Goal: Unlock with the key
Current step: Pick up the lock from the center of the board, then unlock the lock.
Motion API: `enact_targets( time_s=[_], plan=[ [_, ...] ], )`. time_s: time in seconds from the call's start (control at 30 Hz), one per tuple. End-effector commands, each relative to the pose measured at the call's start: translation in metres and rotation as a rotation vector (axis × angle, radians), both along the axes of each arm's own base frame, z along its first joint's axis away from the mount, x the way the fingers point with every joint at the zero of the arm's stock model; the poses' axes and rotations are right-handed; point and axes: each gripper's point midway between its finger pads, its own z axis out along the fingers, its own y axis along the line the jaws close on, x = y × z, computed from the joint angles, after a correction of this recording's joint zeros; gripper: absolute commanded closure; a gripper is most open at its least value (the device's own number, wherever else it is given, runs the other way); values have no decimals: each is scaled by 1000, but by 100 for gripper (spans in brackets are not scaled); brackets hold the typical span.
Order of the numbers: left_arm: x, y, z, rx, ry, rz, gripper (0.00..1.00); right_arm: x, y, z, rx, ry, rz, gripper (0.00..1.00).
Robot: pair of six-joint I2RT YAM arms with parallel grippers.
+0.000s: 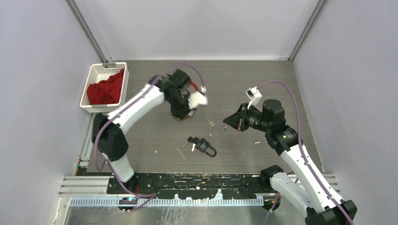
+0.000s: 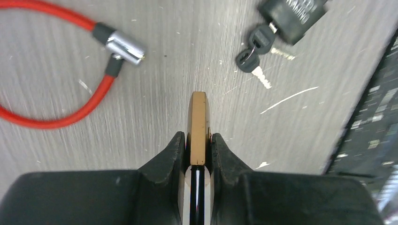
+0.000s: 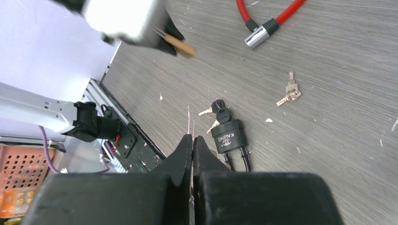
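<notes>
My left gripper [image 2: 197,140] is shut on a brass padlock [image 2: 197,119], held edge-on with its body sticking out past the fingertips, a little above the table. From above, the padlock [image 1: 182,117] shows as a brown patch under that gripper. A pair of small silver keys [image 1: 210,124] lies loose on the table to its right, also in the right wrist view [image 3: 291,91]. My right gripper [image 3: 193,139] is shut on a small key, hovering at right of centre [image 1: 228,122], apart from the loose keys.
A black padlock [image 1: 206,147] with black-headed keys [image 2: 256,47] in it lies near the front centre. A red cable lock [image 2: 47,108] curls behind the left gripper. A white basket [image 1: 89,89] with red cloth stands back left. A black rail [image 1: 187,180] runs along the near edge.
</notes>
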Motion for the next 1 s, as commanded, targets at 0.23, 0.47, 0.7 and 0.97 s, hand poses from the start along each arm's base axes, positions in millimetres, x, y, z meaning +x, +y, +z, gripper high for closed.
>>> enact_targets(
  time_s=[0.23, 0.47, 0.7, 0.97],
  plan=[
    [-15, 69, 242, -1164, 370, 323, 100, 16, 59, 98, 166, -293, 222, 99],
    [-59, 77, 268, -1240, 532, 206, 100, -3, 116, 132, 233, -390, 397, 99],
    [-106, 68, 276, -1282, 566, 128, 100, -17, 119, 156, 280, -445, 476, 99],
    [-133, 51, 265, -1255, 632, 33, 100, -37, 114, 169, 335, -443, 522, 99]
  ],
)
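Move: The left hand, already carrying the brass padlock some 10 cm over the table, has the key in the right hand's fingers about 15 cm to its right, 6 cm back and 9 cm higher. The silver keys on the table lie roughly 11 cm right of the left hand and 3 cm back, the black padlock 8 cm right and 12 cm back, both 10 cm below. From the right hand, the brass padlock is about 15 cm left, 7 cm ahead and 12 cm lower. Up in a fast sweep goes the left hand, about 24 cm, bowing forward and left before drawing back nearer the base, while its fingers swing some 70 degrees from pointing down to pointing right, keeping their grip on the brass padlock. The right hand keeps the key pinched and comes left and up, about 12 cm each way, turning counter-clockwise and levelling its fingers towards the padlock. ##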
